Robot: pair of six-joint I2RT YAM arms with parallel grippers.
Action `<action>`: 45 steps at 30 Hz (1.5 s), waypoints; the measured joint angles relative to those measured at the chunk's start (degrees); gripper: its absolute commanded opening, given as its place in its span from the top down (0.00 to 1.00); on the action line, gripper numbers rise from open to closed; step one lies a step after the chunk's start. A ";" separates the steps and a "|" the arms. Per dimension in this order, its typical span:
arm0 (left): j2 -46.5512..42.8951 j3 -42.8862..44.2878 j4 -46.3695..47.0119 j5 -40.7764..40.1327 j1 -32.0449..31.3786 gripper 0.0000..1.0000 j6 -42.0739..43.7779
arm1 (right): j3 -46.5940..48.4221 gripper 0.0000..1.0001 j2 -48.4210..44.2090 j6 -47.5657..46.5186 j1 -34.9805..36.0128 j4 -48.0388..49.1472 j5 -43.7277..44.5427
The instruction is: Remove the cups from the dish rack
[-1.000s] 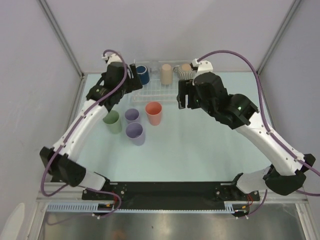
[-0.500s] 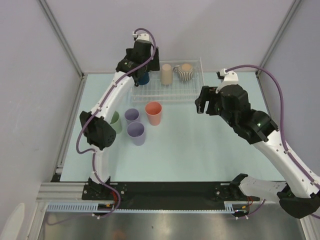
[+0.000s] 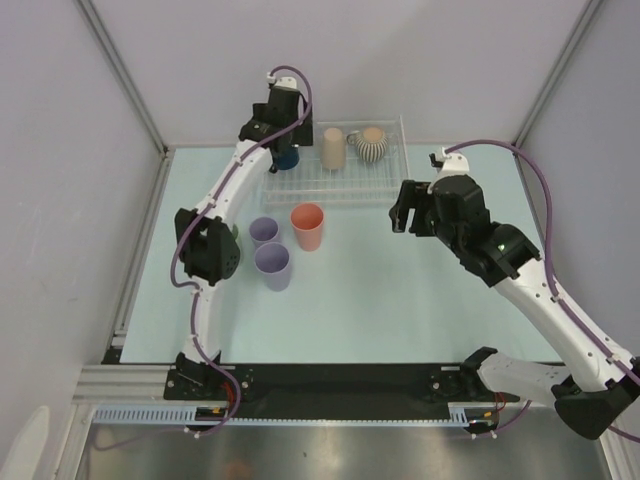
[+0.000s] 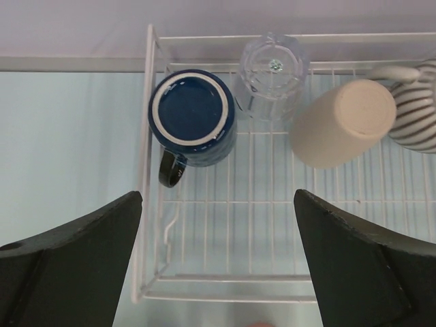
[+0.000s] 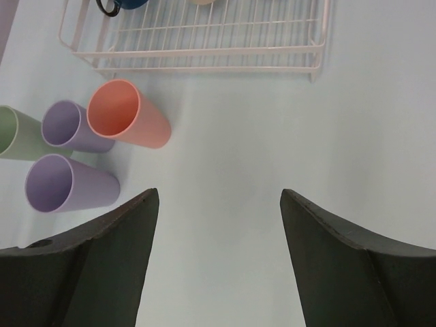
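The white wire dish rack (image 3: 372, 183) (image 4: 225, 204) stands at the back of the table. In it, bottoms up, are a navy mug (image 4: 194, 116), a clear cup (image 4: 272, 71), a tan cup (image 4: 344, 122) (image 3: 333, 147) and a ribbed beige mug (image 4: 417, 105) (image 3: 373, 143). My left gripper (image 4: 218, 197) (image 3: 287, 140) hangs open above the rack's left end, just near of the navy mug, holding nothing. On the table in front stand a salmon cup (image 5: 126, 116) (image 3: 308, 226), two lavender cups (image 5: 71, 126) (image 5: 65, 185) and a green cup (image 5: 13, 133). My right gripper (image 5: 219, 192) (image 3: 399, 216) is open and empty over bare table, right of those cups.
The rack's near half is bare wire. The left arm's elbow (image 3: 205, 255) hangs over the spot by the green cup, hiding it from above. Grey walls with metal posts close in the table on the left, right and back.
The left arm has swung down from beside the rack's left end to over the navy mug. The right arm has drawn back from the rack, to the right and nearer.
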 measured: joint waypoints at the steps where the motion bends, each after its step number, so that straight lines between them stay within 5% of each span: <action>1: 0.26 0.02 0.61 -0.04 0.37 0.01 0.50 | -0.55 0.23 0.00 0.20 0.00 0.17 -0.17; 45: 11.93 1.14 7.06 -0.83 3.23 0.05 -2.51 | -6.91 0.23 -0.52 3.04 -3.80 1.44 -1.25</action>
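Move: The blue mug, upside down in the rack's far left corner, lies about 10 cm ahead of the left hand, 2 cm to its left and 14 cm below. The clear glass stands some 8 cm to the mug's right and 3 cm farther out; the tan cup is about 14 cm to the mug's right, level with it. From the right hand, the blue mug is roughly 37 cm ahead, 31 cm left and 21 cm down. The open left hand sinks about 10 cm and forward 5 towards the blue mug; the right sinks some 4. ##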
